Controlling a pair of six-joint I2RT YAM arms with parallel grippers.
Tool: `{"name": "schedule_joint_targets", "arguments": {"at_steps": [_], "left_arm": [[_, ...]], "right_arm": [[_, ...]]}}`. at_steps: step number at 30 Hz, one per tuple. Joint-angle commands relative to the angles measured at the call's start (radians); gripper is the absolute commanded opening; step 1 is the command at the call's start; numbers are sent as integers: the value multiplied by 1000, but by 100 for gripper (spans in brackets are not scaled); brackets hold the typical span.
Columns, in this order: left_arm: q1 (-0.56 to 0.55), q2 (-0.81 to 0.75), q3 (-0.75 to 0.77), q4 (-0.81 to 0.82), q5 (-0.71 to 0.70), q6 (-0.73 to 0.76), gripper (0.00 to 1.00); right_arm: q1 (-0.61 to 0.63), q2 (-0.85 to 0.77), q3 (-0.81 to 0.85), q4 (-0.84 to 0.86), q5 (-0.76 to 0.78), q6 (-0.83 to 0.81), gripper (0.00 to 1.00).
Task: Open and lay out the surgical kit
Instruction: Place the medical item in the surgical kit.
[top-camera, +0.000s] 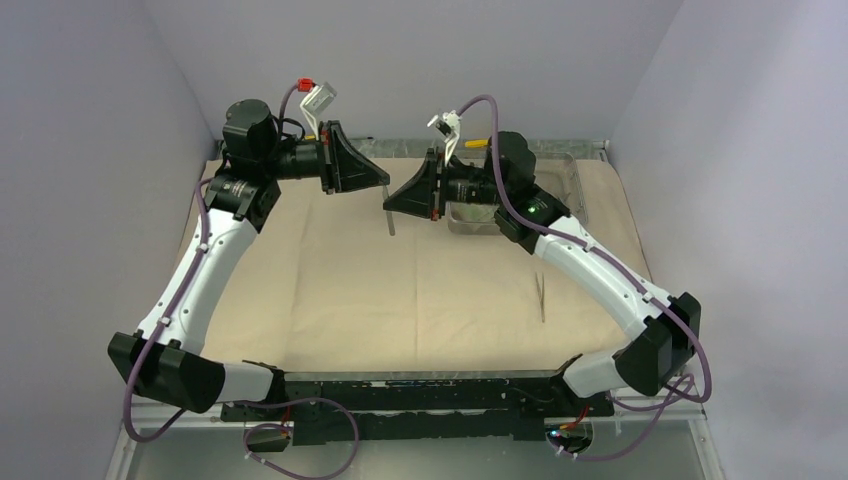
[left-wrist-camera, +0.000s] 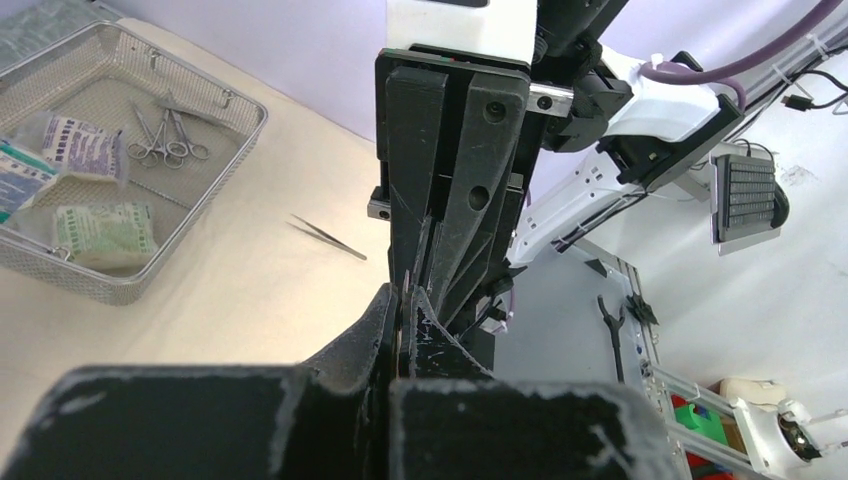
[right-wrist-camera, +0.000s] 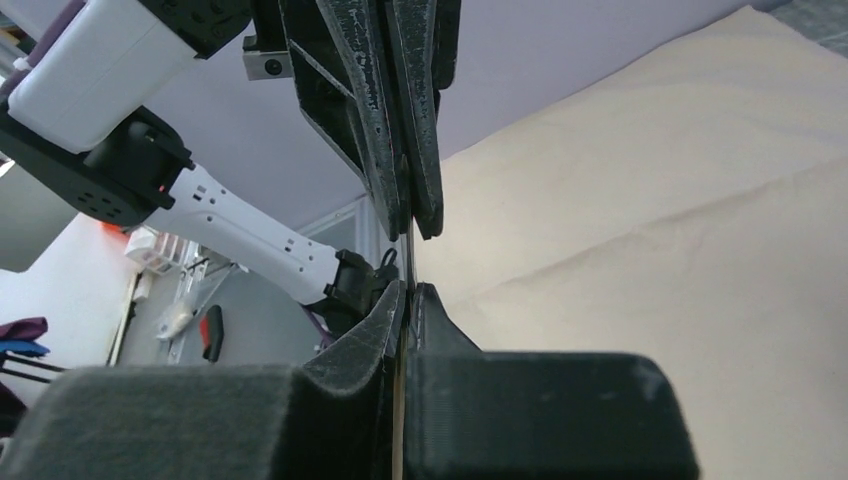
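The beige wrap cloth (top-camera: 420, 290) lies spread flat over the table. The silver mesh tray (left-wrist-camera: 205, 195) stands at its back right, holding steel clamps (left-wrist-camera: 165, 140) and three printed packets (left-wrist-camera: 105, 232). One pair of tweezers (top-camera: 541, 298) lies loose on the cloth. Above the cloth's middle, my left gripper (top-camera: 388, 182) and right gripper (top-camera: 386, 203) meet tip to tip. Both are shut on the same thin steel instrument (top-camera: 391, 218), which hangs upright between them. In the wrist views it shows as a thin strip between the left fingertips (left-wrist-camera: 385, 310) and the right fingertips (right-wrist-camera: 390, 305).
In the top view the right arm (top-camera: 590, 265) hides most of the tray. Purple walls close in the back and both sides. A black metal rail (top-camera: 420, 395) runs along the near edge between the arm bases. Beyond the table lies a black wrench (left-wrist-camera: 612, 335).
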Motion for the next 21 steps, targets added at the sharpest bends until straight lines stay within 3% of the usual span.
{"name": "schedule_joint_targets", "arguments": {"at_steps": [1,3,5,7,14,17,21], "left_arm": [[-4,-27,29,-31,-48,34,2],[-4,-24,49,-111,-126,83,31],[-4,-22,70,-222,-246,148,74],[-4,-27,66,-330,-415,202,96],[-2,-56,-58,-489,-917,275,99],[-2,-81,-136,-483,-983,266,100],[-2,-111,-220,-432,-968,250,99]], "right_arm": [[2,0,14,19,51,-4,0],[2,-10,8,-20,113,-13,0],[0,-22,-3,-81,199,-22,0],[-4,-33,-20,-180,299,-38,0],[-69,-33,-123,-600,718,22,0],[-96,-20,-165,-759,882,33,0],[-125,7,-223,-933,1032,55,0]]}}
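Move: Both closed grippers still pinch the upright slim instrument, whose middle is about 5 cm below and 1 cm back from the left hand. The open cloth it is bound for lies some 18 cm right, 4 cm ahead and 38 cm below the right hand. The loose tweezers are about 32 cm right, 1 cm ahead; the wire basket's middle roughly 30 cm right, 24 cm ahead, both nearly 40 cm down. Left opens and sinks; right carries the instrument some 22 cm down and 15 cm right, towards the cloth. ##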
